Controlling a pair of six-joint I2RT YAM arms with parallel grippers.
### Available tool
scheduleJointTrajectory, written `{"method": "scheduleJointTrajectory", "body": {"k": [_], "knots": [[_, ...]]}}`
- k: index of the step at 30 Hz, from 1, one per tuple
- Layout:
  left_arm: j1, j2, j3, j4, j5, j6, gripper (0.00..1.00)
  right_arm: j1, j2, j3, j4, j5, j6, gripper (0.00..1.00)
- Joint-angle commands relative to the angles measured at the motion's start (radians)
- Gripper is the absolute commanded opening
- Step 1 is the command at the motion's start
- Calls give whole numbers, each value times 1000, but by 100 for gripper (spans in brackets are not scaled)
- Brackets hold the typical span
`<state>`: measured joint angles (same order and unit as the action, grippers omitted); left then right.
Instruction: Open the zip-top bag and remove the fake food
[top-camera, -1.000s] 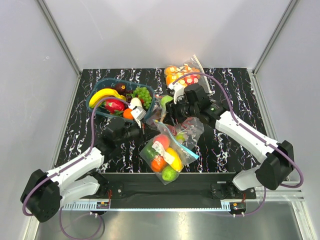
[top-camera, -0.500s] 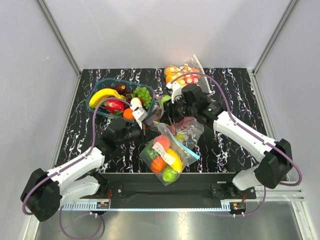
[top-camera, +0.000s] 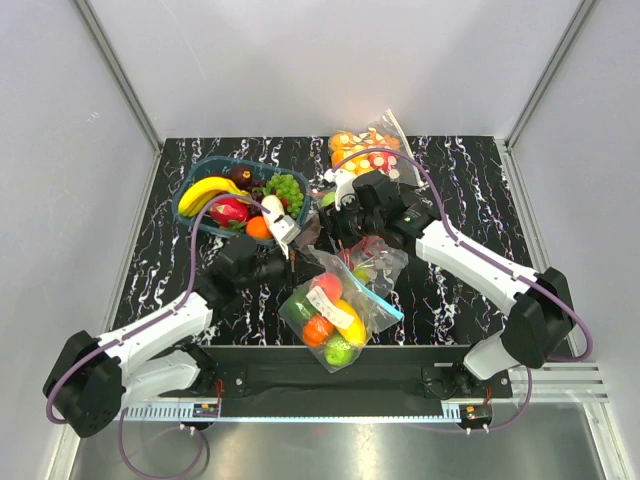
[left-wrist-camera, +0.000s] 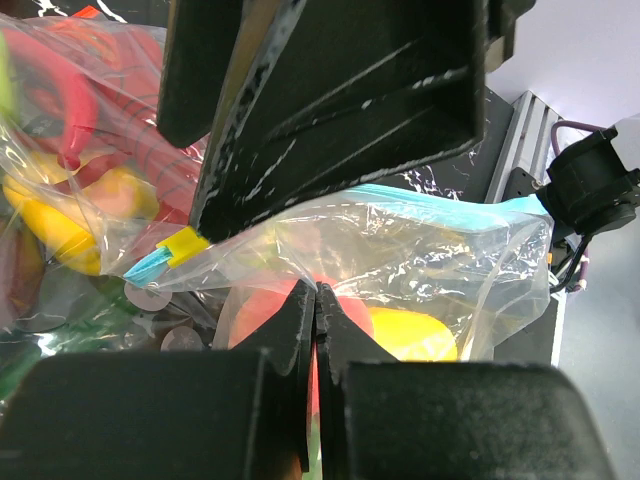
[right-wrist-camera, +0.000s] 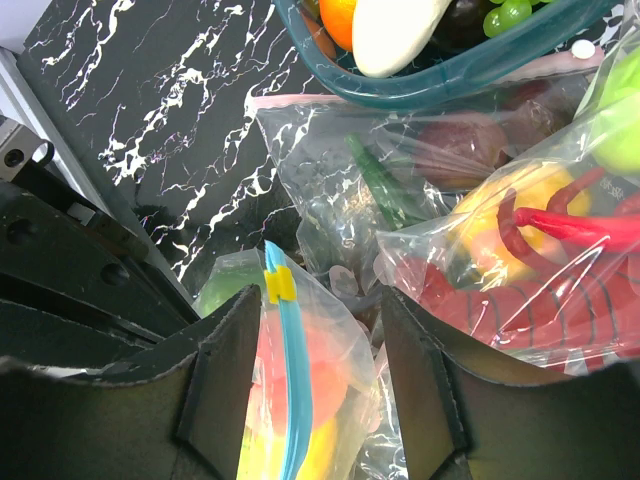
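The zip-top bag (top-camera: 335, 318) hangs from my left gripper above the near middle of the table, its teal zipper strip (right-wrist-camera: 291, 400) and yellow slider (right-wrist-camera: 279, 287) on top. The fake food is inside it: a peach (top-camera: 326, 285), a banana (top-camera: 349, 318), an orange (top-camera: 318, 328) and a green fruit (top-camera: 338, 348). My left gripper (left-wrist-camera: 316, 290) is shut on the bag's clear plastic (left-wrist-camera: 400, 250) just below the zipper. My right gripper (right-wrist-camera: 325, 330) is open and hangs over the slider end, one finger on each side of the strip. In the top view the grippers meet at the bag's far left corner (top-camera: 312, 258).
The larger clear bag of red peppers (right-wrist-camera: 540, 260) lies right behind the zip-top bag. A teal basket (top-camera: 186, 216) of mixed fruit stands at the far left. A small bag of orange and red-white pieces (top-camera: 365, 150) lies at the far middle. Another clear bag (right-wrist-camera: 400, 170) lies by the basket.
My right gripper has moved a little left and down over the slider end of the bag. The left gripper still holds the plastic and has shifted slightly.
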<state>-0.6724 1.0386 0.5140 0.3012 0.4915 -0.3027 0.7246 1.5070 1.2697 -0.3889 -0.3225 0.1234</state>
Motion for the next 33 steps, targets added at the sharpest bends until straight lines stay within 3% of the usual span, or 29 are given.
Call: {"method": "scheduleJointTrajectory", "body": {"k": [1,18,25,29,33], "knots": [[-12,8,46,36,12,24,0,21,2,23,41,14,-22,59],[-27,17,54,21,-11,37,0,47,16,-1,5,4,-53,62],[-30,9,47,9,-31,43,0,47,7,-12,-19,-23,-68,46],[-30,0,43,-7,-51,42,0,47,7,-13,-18,-21,-65,27],[-30,-23,29,-43,-91,37,6,47,-7,-15,1,-1,-51,19]]}}
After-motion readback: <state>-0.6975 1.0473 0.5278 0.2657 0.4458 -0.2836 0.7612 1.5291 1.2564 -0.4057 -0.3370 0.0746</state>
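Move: The yellow-tipped upper end of the bag's blue zip is just under the open right fingers, about 3 cm below, 1 cm back and 1 cm left of them. The bag's red fruit lies some 9 cm back and 6 cm below, the chili bag 3 cm ahead, 5 cm right and 10 cm below. From the left hand, shut on the bag's film, that zip end is about 4 cm ahead, 2 cm right and 1 cm above. The right fingers pinch the zip at its yellow end: the hand eases down and back towards it, with a slight drift left, about 2.5 cm in all, its gap staying wide at first and then narrowing to roughly a fifth of full opening. The left hand all but stays in place and keeps its closed fingers on the film below the zip. ##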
